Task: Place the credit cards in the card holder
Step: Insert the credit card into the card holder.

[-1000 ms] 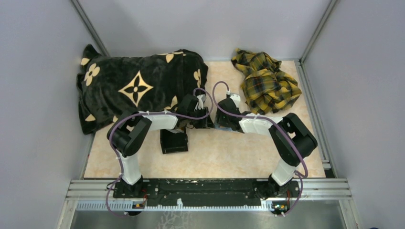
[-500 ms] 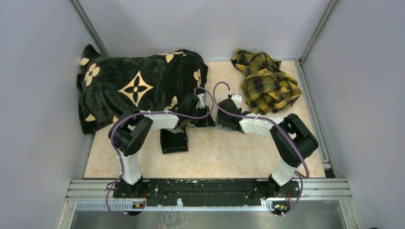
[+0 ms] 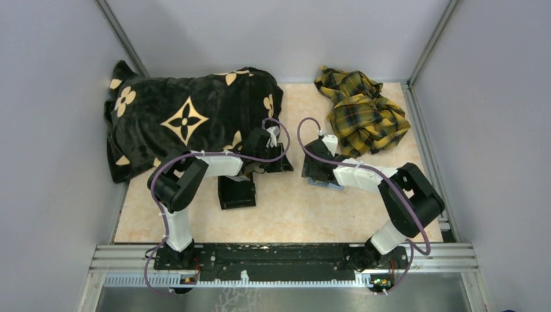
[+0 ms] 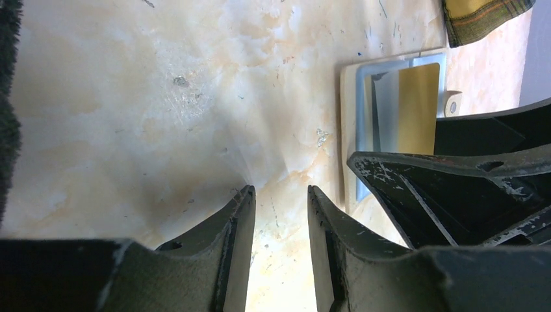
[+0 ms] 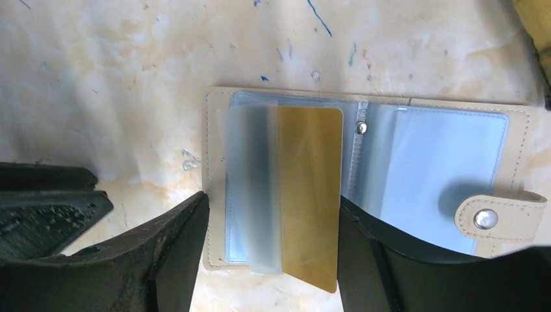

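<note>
The tan card holder lies open on the table, its clear sleeves up and its snap tab to the right. A gold credit card sits partly under a clear sleeve and sticks out past the holder's near edge. My right gripper hangs open over it, one finger on each side of the card and the left finger well off it. In the top view only an edge of the holder shows under that gripper. My left gripper is open and empty over bare table, left of the holder.
A black rectangular tray lies under the left forearm. A black blanket with tan flowers covers the back left. A yellow plaid cloth is bunched at the back right. Grey walls enclose the table.
My right gripper has opened wider and shifted right and a little nearer, and the card holder has moved with it. The left arm has stayed still.
</note>
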`<state>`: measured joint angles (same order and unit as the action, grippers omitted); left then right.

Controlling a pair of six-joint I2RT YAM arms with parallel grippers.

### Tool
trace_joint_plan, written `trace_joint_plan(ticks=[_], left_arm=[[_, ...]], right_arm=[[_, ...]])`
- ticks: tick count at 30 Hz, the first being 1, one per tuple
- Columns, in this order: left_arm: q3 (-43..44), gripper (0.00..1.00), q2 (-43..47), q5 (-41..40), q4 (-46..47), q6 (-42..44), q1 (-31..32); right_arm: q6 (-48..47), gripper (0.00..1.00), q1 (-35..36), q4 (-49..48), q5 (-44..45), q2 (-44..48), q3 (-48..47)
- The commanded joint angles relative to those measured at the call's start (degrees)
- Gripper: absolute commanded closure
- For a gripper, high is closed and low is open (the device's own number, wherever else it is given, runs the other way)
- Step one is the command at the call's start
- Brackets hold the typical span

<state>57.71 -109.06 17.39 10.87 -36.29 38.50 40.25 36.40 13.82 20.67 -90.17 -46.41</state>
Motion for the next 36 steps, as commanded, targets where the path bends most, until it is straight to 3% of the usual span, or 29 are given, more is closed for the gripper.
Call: trace_joint_plan(ticks=[1,21,36], left_arm=[[-1.6,0.58,1.0,-0.2,1.1,-0.2,0.1],[-1.8,0.57,2.1,2.4,1.8,-1.5,0.1],[-0.8,0.57,2.4,3.8,1.9,-3.0,0.1]], right_arm=[[1.0,0.33,-2.2,5.9,-5.2,2.8,4.6],[3.6,0.33,-7.1,-1.2,-18.0,14.9,9.0],[2.8,0.32,-9.6,2.3,-15.5,20.6,9.9]])
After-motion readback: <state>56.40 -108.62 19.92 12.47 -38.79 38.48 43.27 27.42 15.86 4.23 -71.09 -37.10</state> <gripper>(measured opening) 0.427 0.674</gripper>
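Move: Just to the right of the right hand point, about 1 cm over and 1 cm below, the gold credit card sits tilted in the pocket. The open card holder's middle is some 3 cm to the hand's right, level with it and 2 cm below. The plaid cloth lies about 20 cm ahead and 16 cm right of this hand, the black box some 25 cm left and 6 cm back. From the left hand the card is roughly 10 cm right, 1 cm back. Drawing back towards the base with its open fingers around the card, the right hand first slides nearly level back and to the right, its right finger against the card's raised edge, then lifts about 4 cm clear of the holder. Overall it comes back some 3 cm and 2 cm right, while the wrist rolls about 15 degrees, left side rising; the fingers keep their gap. ##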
